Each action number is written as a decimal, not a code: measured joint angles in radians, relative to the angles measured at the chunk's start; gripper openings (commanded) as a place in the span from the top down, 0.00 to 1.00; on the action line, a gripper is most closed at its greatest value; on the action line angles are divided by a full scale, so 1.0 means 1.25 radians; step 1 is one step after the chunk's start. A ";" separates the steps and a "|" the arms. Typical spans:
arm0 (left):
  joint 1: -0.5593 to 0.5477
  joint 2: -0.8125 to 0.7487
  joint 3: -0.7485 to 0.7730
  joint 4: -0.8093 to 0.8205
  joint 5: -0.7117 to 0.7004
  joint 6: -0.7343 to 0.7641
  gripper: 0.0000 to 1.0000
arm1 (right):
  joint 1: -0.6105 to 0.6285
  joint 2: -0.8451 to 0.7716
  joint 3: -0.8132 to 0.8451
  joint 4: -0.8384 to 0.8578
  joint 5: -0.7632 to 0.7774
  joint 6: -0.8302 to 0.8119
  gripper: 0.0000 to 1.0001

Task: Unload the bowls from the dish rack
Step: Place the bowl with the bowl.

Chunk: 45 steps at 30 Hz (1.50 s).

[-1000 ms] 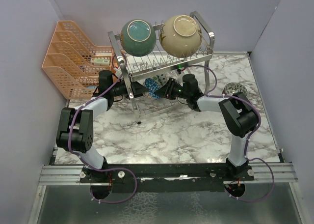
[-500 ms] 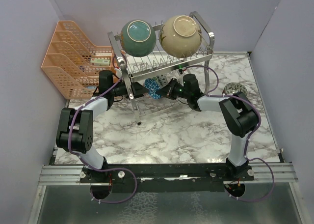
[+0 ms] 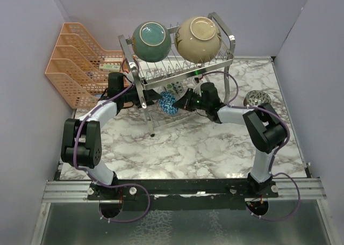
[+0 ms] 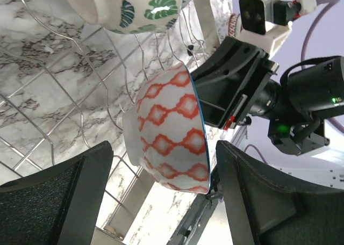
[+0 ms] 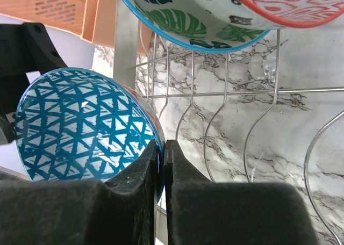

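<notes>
A small bowl [image 3: 167,102], blue triangles inside [image 5: 80,124] and red diamonds outside [image 4: 171,131], hangs on edge under the lower tier of the silver dish rack [image 3: 177,67]. My right gripper [image 3: 180,103] [image 5: 161,148] is shut on its rim, one finger inside and one outside. My left gripper [image 3: 149,99] [image 4: 164,164] stands open, its fingers [image 4: 64,202] wide on either side of the bowl without touching it. A teal bowl [image 3: 151,41] and a cream bowl [image 3: 198,38] stand on the top tier. A leaf-patterned bowl [image 5: 183,16] [image 4: 140,6] and a red-patterned bowl [image 5: 290,3] sit in the lower tier.
An orange mesh organizer [image 3: 80,62] stands at the back left beside the rack. A small round patterned bowl [image 3: 257,98] lies on the marble table [image 3: 193,148] right of the rack. The rack's wires [image 5: 236,94] and legs close in both grippers.
My right gripper has shut on the small bowl's rim. The left gripper has opened wider. The bowl has shifted slightly toward the near side.
</notes>
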 measured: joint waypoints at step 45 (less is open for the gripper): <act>-0.044 -0.061 0.122 -0.491 -0.510 0.241 0.19 | 0.000 -0.291 -0.205 -0.101 0.033 -0.133 0.98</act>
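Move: The right hand holds the blue-lined bowl by its rim inside the rack; the stack of bowls it must reach stands about 34 cm to this hand's right, 2 cm farther out and some 6 cm lower. The rack's right front post crosses the way, roughly 21 cm to the right and 1 cm ahead. The leaf bowl sits 8 cm ahead and 2 cm left. From the empty left hand the stack is about 44 cm right, 3 cm ahead and 10 cm lower. Keep the right fingers pinched on the bowl's rim and draw the bowl back and to the right, away from the leaf bowl, about 6 cm back and 5 cm right, dipping slightly first and rising a little at the end. Meanwhile withdraw the open left gripper to the left and down, slightly forward before coming back, tipping its fingers some 35 degrees further downward. ##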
